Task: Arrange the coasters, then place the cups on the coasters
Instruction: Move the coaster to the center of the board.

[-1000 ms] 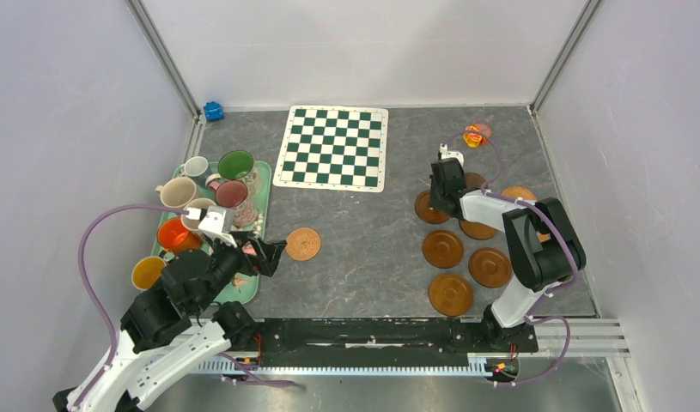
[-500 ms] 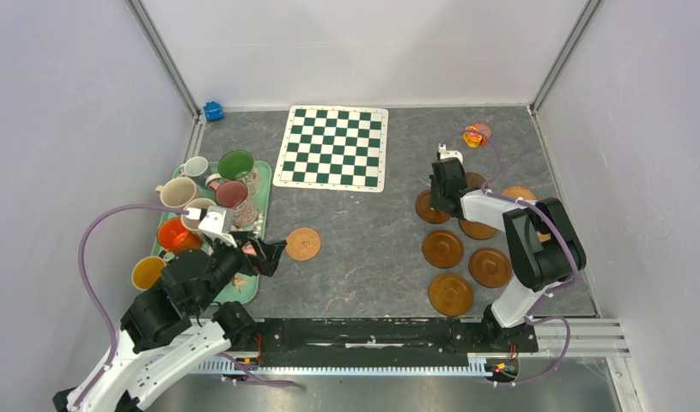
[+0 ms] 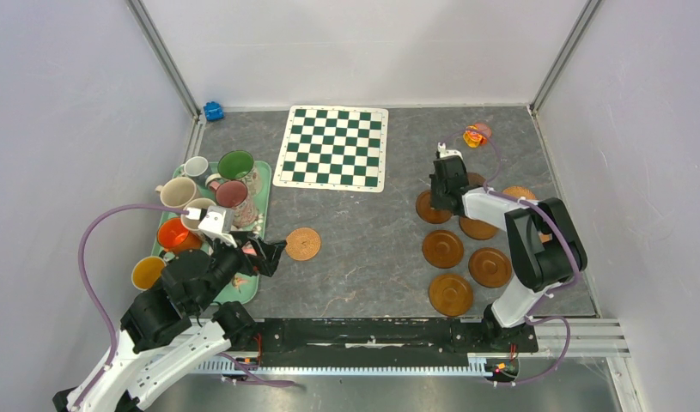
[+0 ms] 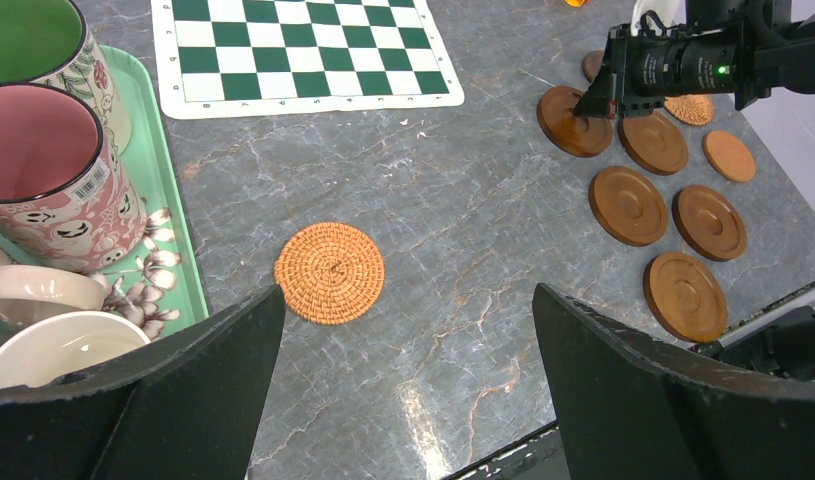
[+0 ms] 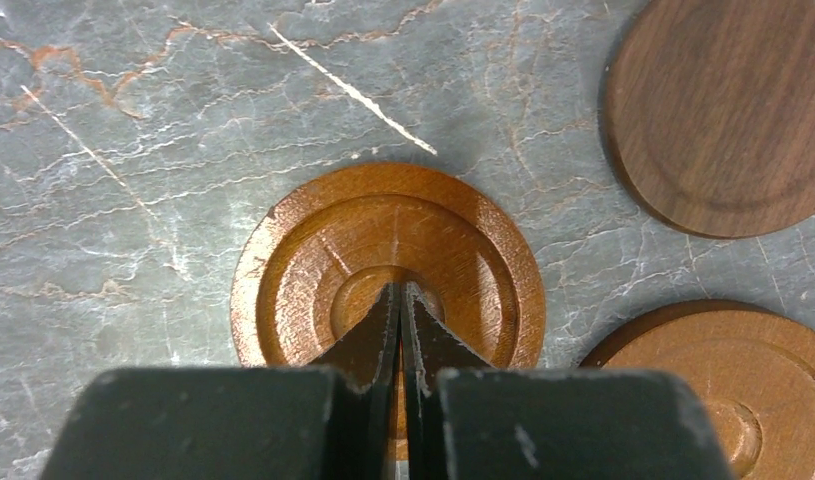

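Observation:
My right gripper (image 5: pixel 400 290) is shut, its tips down on the centre of a dark wooden coaster (image 5: pixel 388 262) with nothing held. From above, that gripper (image 3: pixel 437 198) stands over the far-left coaster (image 3: pixel 427 210) of a group of several wooden coasters (image 3: pixel 442 249) on the right. A woven coaster (image 3: pixel 303 244) lies alone left of centre. My left gripper (image 4: pixel 408 300) hangs open just to the left of this woven coaster (image 4: pixel 329 272). Several cups stand at the left, among them a green-lined cup (image 3: pixel 236 164), a pink cup (image 3: pixel 232 193) and an orange cup (image 3: pixel 173 233).
A mint-green tray (image 3: pixel 265 199) holds most of the cups at the left. A green-and-white chequered mat (image 3: pixel 332 147) lies at the back centre. A small orange toy (image 3: pixel 476 135) and a blue object (image 3: pixel 213 111) sit near the back wall. Grey walls close in both sides.
The right wrist has stayed almost still over the same coaster. The left arm has not moved.

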Controlling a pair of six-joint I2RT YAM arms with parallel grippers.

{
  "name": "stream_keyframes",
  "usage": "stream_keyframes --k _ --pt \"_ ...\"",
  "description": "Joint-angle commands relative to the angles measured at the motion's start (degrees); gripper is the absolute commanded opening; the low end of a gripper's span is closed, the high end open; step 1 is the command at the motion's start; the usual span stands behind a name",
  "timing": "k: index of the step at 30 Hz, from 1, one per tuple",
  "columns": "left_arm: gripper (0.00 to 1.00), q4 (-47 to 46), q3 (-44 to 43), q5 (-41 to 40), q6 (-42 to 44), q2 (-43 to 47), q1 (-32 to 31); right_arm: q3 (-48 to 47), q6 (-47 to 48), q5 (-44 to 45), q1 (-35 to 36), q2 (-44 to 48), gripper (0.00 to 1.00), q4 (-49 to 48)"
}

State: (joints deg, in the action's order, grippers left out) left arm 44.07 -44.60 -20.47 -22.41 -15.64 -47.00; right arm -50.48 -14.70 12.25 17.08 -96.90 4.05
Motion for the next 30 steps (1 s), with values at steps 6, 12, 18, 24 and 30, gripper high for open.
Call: stream_keyframes --k 6,12,18,24,30 --pt "1.00 -1.71 0.19 0.24 0.38 -0.05 -0.11 -7.70 2.08 -8.09 -0.16 4.82 0.00 2.56" --pt "1.00 -1.77 0.21 0.22 0.42 0.13 -0.11 -4.72 -4.60 -17.59 2.22 7.93 0.00 -1.47" --pt "1.00 -1.74 0.13 0.61 0.47 0.15 -0.11 -0.76 -14.83 -18.89 11.51 8.11 0.00 -9.37" --pt "1.00 -1.79 0.13 0.67 0.46 0.55 -0.11 -3.21 -22.71 -19.12 22.28 1.85 0.00 -15.77" --pt "1.00 -1.75 0.16 0.52 0.51 1.14 -0.11 -10.73 -25.04 -16.54 30.53 -6.34 0.00 -15.55"
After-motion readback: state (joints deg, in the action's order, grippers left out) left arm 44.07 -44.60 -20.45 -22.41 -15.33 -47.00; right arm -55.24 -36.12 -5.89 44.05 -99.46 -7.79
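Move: The right hand's shut fingers rest on a brown coaster, directly beneath. The woven coaster lies about 40 cm to this hand's left and 13 cm back, about 1 cm lower; the chessboard's middle is roughly 32 cm left and 23 cm ahead, and the pink mug some 59 cm left and 3 cm back. From the idle left hand, the woven coaster is about 8 cm ahead, 3 cm right and 23 cm below. The right hand's shut fingertips come off the brown coaster, rising nearly 8 cm as the hand eases a little forward and starts left. It then sweeps fast to about 26 cm left of its start, swinging back and finally sinking a few centimetres, across the bare table towards the woven coaster, while the wrist rolls its left side up some 30 degrees and turns about 25 degrees counter-clockwise, fingers still shut. ##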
